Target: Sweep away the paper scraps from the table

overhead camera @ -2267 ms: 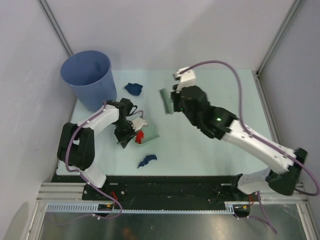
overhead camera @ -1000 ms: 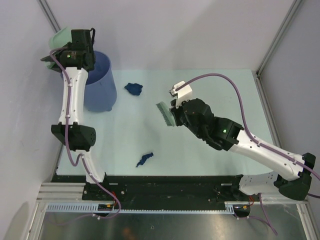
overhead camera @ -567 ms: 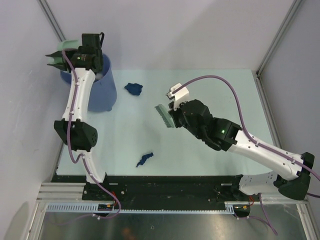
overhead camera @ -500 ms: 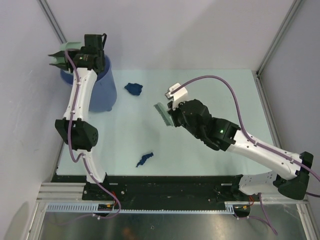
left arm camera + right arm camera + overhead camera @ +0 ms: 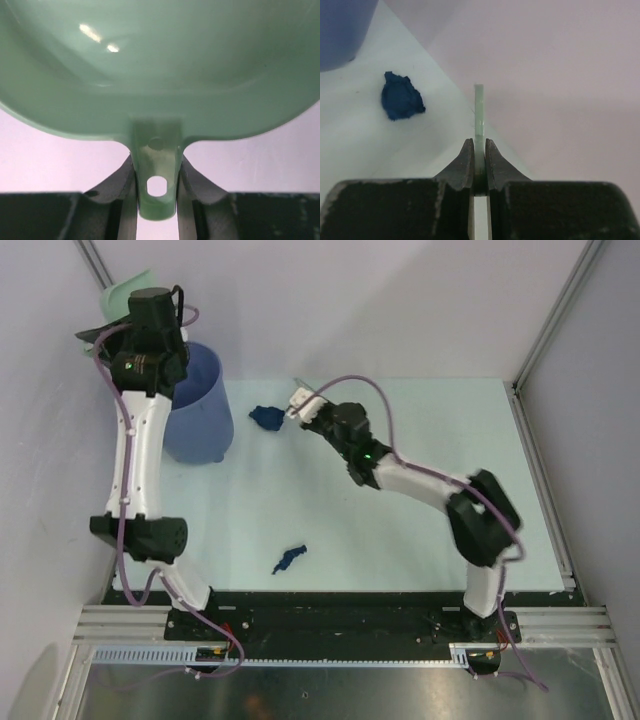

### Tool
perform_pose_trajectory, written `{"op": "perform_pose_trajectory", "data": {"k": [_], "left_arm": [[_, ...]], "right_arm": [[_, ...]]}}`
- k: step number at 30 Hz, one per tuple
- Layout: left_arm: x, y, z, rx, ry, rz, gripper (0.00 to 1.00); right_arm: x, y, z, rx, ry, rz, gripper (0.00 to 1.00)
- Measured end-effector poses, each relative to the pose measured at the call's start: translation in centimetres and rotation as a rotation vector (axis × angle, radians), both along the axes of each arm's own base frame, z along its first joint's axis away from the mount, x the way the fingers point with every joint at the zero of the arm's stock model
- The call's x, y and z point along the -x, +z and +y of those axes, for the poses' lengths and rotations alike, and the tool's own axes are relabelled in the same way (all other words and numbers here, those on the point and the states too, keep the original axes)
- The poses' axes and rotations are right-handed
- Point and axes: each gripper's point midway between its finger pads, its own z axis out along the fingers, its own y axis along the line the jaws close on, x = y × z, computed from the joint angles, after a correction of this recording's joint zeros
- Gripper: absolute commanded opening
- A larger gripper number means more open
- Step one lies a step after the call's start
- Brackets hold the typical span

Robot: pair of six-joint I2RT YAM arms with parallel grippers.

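Two dark blue paper scraps lie on the pale table [image 5: 420, 440]: one [image 5: 267, 417] near the bucket, also in the right wrist view [image 5: 400, 97], and one [image 5: 291, 559] near the front edge. My left gripper [image 5: 128, 320] is raised high above the bucket and shut on the handle [image 5: 156, 185] of the mint-green dustpan [image 5: 160, 65], whose pan [image 5: 118, 300] shows in the top view. My right gripper [image 5: 303, 407], just right of the far scrap, is shut on the brush [image 5: 479, 107], seen edge-on as a thin green strip.
A blue bucket [image 5: 197, 405] stands at the table's far left corner, its wall also in the right wrist view [image 5: 342, 30]. White walls enclose the table, with metal rails at the corners [image 5: 545, 335]. The right arm [image 5: 440, 490] stretches across the table's middle.
The right arm has moved slightly left and toward the far side, carrying the brush beside the far blue scrap. The left arm has lifted the dustpan from low over the table to high above the bucket.
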Motion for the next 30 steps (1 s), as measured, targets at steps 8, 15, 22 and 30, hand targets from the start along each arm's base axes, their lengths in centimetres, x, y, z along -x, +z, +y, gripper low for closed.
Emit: {"op": "perform_pose_trajectory", "data": {"k": [8,15,22,30], "left_arm": [[2.3,-4.3,-0.4,0.253,-0.124,-0.144,0.00],[4.5,-7.2,-0.6,0.424,-0.164,-0.228,0.00],[6.2,-8.6,-1.4,0.501,-0.191,-0.259,0.00],[6.7,-12.2,-2.7,0.607,-0.218,-0.214,0.00]], "right_arm": [[-7.7,-5.4,10.2,0.151,0.222,-0.133,0.00],[-7.5,-10.7,13.9,0.371,0.398,-0.147,0.00],[-4.7,-17.0,13.3,0.656,0.550,-0.113,0.00],[5.0,-17.8,8.0,0.871,0.605,-0.093,0.00]]}}
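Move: The large dark blue scrap lies about 11 cm ahead of the right gripper, 16 cm to its left and some 27 cm below. From that gripper, the blue bin stands roughly 31 cm left and 8 cm ahead, and the small blue scrap lies about 27 cm back and 6 cm left. From the left gripper, the bin's middle is some 13 cm ahead, 8 cm right and 36 cm below; the large scrap is 18 cm ahead, 23 cm right, 49 cm below. Swing the held brush down about 19 cm, first forward and left to reach beyond the large scrap, then drag back some 13 cm and a little right, bristles at the scrap, rolling the right wrist left-side-down. Meanwhile lower the left gripper about 12 cm and draw it back 7 cm, dipping its left side, dustpan kept gripped by the bin. ##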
